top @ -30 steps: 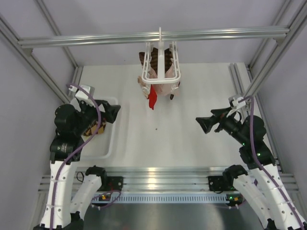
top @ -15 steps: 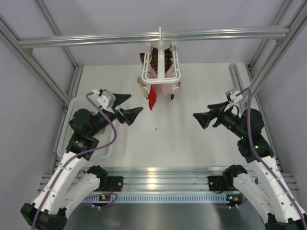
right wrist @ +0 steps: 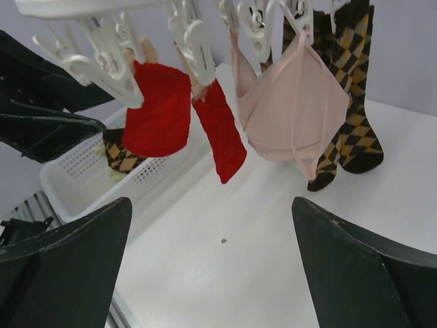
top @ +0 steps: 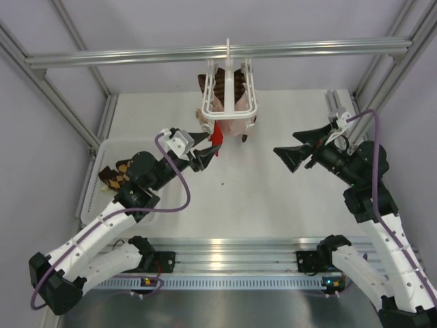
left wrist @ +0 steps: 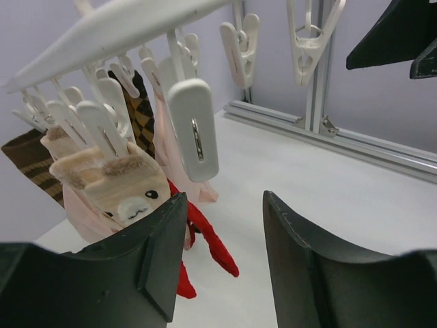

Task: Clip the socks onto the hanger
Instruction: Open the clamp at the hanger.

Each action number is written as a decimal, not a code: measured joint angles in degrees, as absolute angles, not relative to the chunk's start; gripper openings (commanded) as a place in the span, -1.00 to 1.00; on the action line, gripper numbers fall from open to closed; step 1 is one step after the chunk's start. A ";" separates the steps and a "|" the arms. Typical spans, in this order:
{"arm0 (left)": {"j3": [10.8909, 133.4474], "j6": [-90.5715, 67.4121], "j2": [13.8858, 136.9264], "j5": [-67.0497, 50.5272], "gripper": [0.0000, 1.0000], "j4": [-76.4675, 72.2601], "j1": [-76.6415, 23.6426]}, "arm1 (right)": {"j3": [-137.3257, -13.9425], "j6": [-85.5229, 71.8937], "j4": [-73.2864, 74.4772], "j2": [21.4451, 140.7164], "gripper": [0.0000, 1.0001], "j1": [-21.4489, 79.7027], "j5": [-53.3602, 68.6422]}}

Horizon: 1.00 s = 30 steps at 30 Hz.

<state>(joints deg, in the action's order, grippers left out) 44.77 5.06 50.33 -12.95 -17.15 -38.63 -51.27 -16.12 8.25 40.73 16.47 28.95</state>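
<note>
The white hanger (top: 229,102) hangs from the top bar with several socks clipped under it. Two brown and tan checked socks (right wrist: 351,89) dangle at its far side, one also showing in the left wrist view (left wrist: 141,109). Another checked sock (top: 113,176) lies in the white basket (right wrist: 119,154). My left gripper (top: 210,143) is raised at the hanger's near left corner, its jaws (left wrist: 223,198) partly apart and empty, just below a free white clip (left wrist: 193,126). My right gripper (top: 287,145) hovers to the hanger's right, wide open and empty (right wrist: 212,205).
A red sock (right wrist: 218,130), a pale pink sock (right wrist: 293,113) and a tan bear-face sock (left wrist: 119,184) also hang from the clips. The white basket (top: 95,205) sits at the table's left edge. Aluminium rails (left wrist: 328,137) frame the table.
My left arm swung up from the basket to the hanger's left corner, and its jaws narrowed. The right gripper edged up and stayed wide open.
</note>
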 measured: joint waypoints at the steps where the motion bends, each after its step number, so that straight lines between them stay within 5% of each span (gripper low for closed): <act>1: 45.04 5.08 50.65 -12.21 0.03 -17.72 -38.98 | -52.38 -16.19 8.10 41.21 0.99 16.84 29.23; 11: 47.16 4.60 51.13 -10.68 -0.16 -21.50 -40.82 | -58.70 -16.64 8.14 46.44 1.00 21.39 30.33; 24: 48.49 5.96 52.07 -10.85 -1.00 -20.40 -41.91 | -65.91 -15.55 6.96 52.97 0.99 31.75 25.52; 30: 51.44 7.75 52.27 -10.50 -1.00 -15.22 -42.06 | -66.06 -15.07 4.86 55.33 0.89 39.05 19.88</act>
<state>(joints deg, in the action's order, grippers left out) 51.44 7.75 52.27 -10.50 -15.22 -42.06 -66.06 -15.07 4.86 55.33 39.05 19.88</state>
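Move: The empty clamp on the hanger's near-left corner sits about 5 cm above the left fingertips and 1 cm to their right. The bunny sock hangs some 6 cm ahead and 1 cm left of that hand, about level in height. The pink sock hangs 5 cm ahead and 6 cm right. From the right hand, the clamp is roughly 17 cm left, 2 cm ahead and 7 cm up. The left hand rises about 4 cm and pinches the clamp; the right comes 10 cm left and up towards it. ##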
